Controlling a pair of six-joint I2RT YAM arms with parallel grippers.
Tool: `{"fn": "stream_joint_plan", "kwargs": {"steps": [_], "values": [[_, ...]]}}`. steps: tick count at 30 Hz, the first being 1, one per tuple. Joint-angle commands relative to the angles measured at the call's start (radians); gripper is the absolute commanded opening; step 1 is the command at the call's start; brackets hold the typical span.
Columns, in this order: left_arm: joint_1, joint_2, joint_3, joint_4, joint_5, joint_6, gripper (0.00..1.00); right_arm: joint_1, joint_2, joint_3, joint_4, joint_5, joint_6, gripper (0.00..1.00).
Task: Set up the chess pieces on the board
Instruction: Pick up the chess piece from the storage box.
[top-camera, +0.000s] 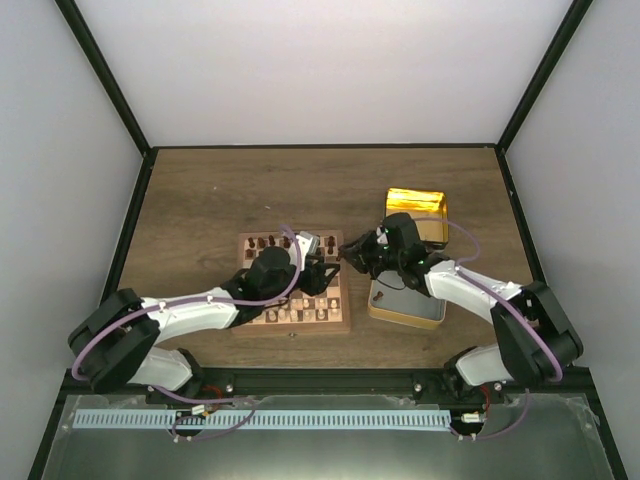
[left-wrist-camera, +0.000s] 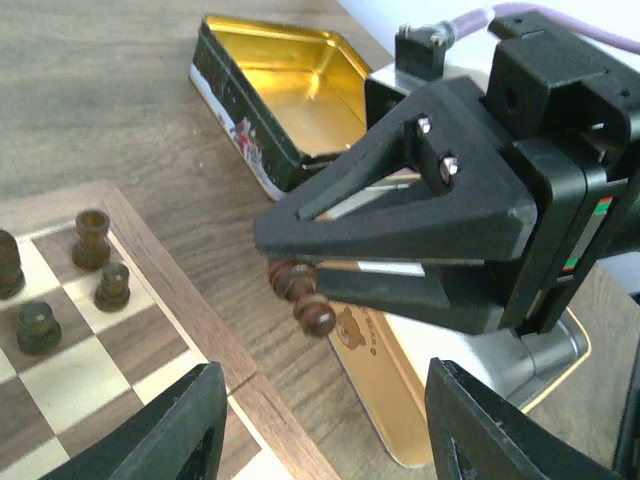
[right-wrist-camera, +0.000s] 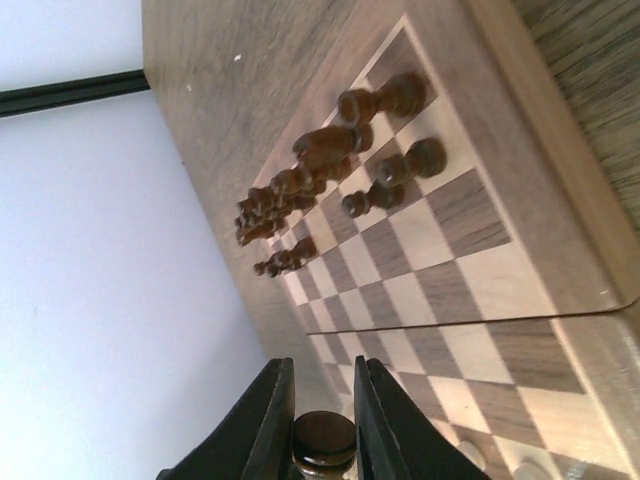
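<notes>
The board (top-camera: 343, 322) lies in front of both arms, with several dark chess pieces (top-camera: 262, 242) along its far rows. My right gripper (right-wrist-camera: 322, 425) is shut on one dark chess piece (right-wrist-camera: 322, 440), which it holds sideways in the air just off the board's right edge. In the left wrist view that held piece (left-wrist-camera: 301, 296) sticks out from the right gripper (left-wrist-camera: 285, 262) above the tabletop. My left gripper (left-wrist-camera: 325, 430) is open, and its fingers (left-wrist-camera: 185, 425) hover below and in front of the held piece without touching it. Four dark pieces (left-wrist-camera: 92, 236) stand on the squares around the board's far right corner.
A gold tin half (top-camera: 415, 210) lies open behind the right arm and the other half (top-camera: 407, 310) sits right of the board, under the right arm. Pale pieces (top-camera: 300, 315) line the board's near rows. The two grippers are very close together at the board's right edge.
</notes>
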Motion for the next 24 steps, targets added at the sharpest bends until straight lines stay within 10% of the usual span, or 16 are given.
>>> {"fn": "stream_joint_plan", "kwargs": {"steps": [1, 24], "values": [[-0.011, 0.001, 0.003, 0.084, -0.101, 0.015, 0.55, 0.022, 0.013, 0.018, 0.075, -0.064, 0.077, 0.18], [-0.014, 0.06, 0.036, 0.098, -0.056, -0.002, 0.31, 0.054, 0.025, 0.043, 0.079, -0.074, 0.088, 0.19]]}}
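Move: The dark chess piece held in my right hand is about 4 cm ahead and 3 cm to the right of my left hand, roughly level with it. From the same left hand, the rook at the board's far right corner stands some 9 cm ahead, 1 cm left and 11 cm down; the storage box sits about 17 cm right, 1 cm back and 12 cm below. For my right hand, the left fingers it brings the piece to are about 4 cm back and 3 cm left. I bring the piece over to my left hand above the board: my right hand keeps its grip and moves about 2 cm left, also rising and drawing back about 1 cm each, with a slight roll. My left hand eases about 1.5 cm forward to meet the piece, its brief rise undone, and narrows its open fingers around the protruding knobbed end without visibly gripping it. ##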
